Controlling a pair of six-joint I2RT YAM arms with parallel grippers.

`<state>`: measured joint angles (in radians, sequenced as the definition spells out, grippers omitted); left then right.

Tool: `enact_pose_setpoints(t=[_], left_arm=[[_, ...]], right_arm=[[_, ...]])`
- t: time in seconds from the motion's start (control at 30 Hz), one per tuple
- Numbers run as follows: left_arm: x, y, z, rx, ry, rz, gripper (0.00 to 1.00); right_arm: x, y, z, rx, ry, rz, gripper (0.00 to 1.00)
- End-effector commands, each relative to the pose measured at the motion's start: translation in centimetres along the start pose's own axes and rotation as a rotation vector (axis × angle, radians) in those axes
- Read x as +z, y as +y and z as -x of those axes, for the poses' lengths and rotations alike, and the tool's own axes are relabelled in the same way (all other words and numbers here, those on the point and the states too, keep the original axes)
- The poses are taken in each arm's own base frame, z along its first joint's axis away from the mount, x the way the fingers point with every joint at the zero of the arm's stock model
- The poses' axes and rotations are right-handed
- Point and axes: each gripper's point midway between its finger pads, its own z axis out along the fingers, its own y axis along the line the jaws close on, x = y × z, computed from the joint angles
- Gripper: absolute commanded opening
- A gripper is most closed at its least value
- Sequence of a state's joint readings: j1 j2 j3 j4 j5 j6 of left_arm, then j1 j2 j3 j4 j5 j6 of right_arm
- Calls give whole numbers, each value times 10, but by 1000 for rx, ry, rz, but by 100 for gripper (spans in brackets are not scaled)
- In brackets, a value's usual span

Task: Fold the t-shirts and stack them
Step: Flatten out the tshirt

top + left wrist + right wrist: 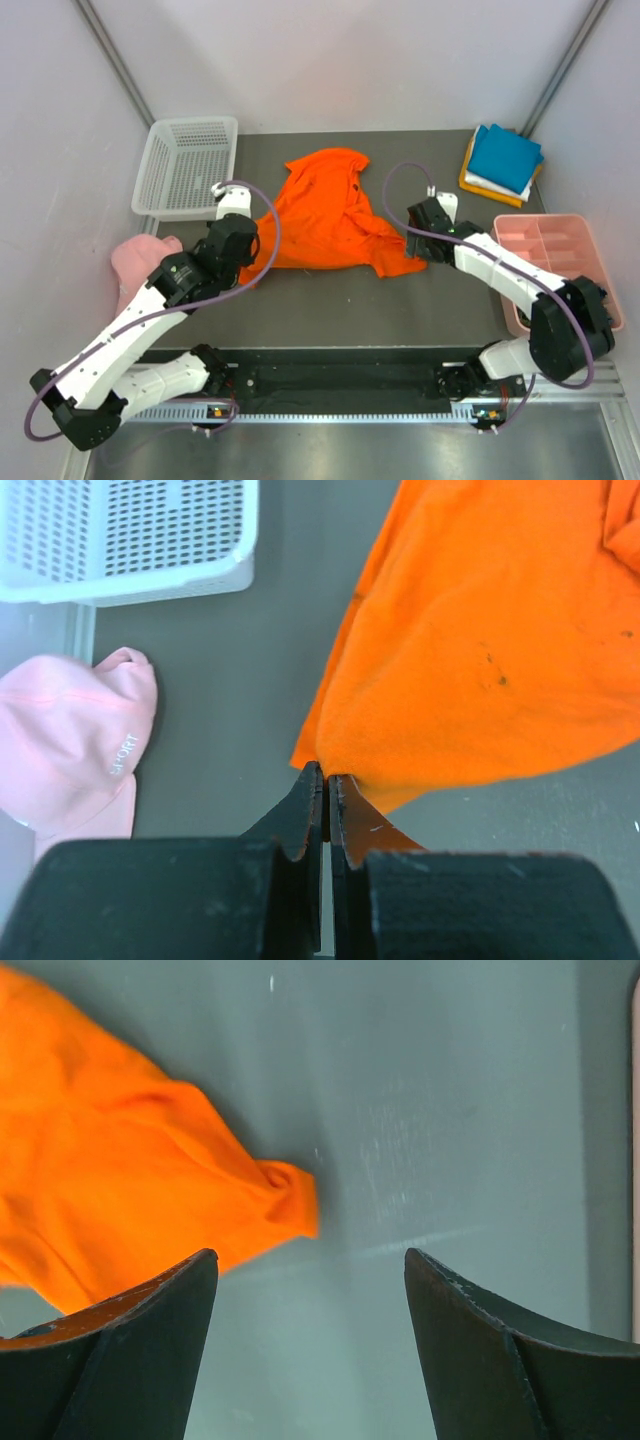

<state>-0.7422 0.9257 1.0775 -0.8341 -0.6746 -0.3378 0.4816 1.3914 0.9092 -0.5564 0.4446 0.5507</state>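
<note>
The bright orange t-shirt (335, 215) lies crumpled and spread in the middle of the dark table. My left gripper (252, 262) is at its lower-left edge. In the left wrist view its jaws (326, 775) are shut, pinching a corner of the orange fabric (480, 650). My right gripper (413, 232) hovers by the shirt's right corner. It stands open (310, 1255) with only bare table between its fingers, and the orange corner (110, 1180) lies just ahead and to the left. Folded t-shirts are stacked at the back right, the teal one (505, 157) on top of white and amber.
A white mesh basket (190, 165) (130, 540) stands at the back left. A pale pink cap (140, 262) (70, 740) lies at the left edge beside my left arm. A pink divided tray (540, 222) sits at the right edge, close to my right arm.
</note>
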Motion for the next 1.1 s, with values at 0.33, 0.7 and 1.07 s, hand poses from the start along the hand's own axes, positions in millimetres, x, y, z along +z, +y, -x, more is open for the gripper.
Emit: enact_pose_setpoints(t=[0.33,0.7,1.07], left_arm=[[6,47,44,-29,-75,129,0],[17,54,41,-30,-50,144,0],[24,85,42,-30,-40,237,0]], right_arm=[[-27,25,-17,-223,110,202,77],[-36,83,-55,-309,167,476,76],[-21,82,-77,-314,224,465,74]])
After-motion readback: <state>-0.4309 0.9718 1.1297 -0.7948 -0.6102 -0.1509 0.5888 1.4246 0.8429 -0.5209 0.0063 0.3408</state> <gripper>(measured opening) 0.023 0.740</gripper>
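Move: The left hand still grips the shirt's near left corner. The bare table it heads for lies about 8 cm left, 6 ahead and 24 below; the basket's middle is some 16 cm left and 22 ahead, the pink cap 25 left and 2 ahead. From the open right hand, the shirt's near right corner is about 3 cm back, 1 left and 6 below, the shirt's middle 22 left and 7 ahead. Leftward and slightly forward goes the left hand, about 7 cm in two spurts with a brief stop between, fingers shut on the raised orange corner, drawing it towards the basket side. The right hand, jaws wide, first comes back, then swings left and finally sinks about 4 cm towards the near right corner, some 10 cm level in all, turning roughly 30 degrees counter-clockwise and tipping further down. ##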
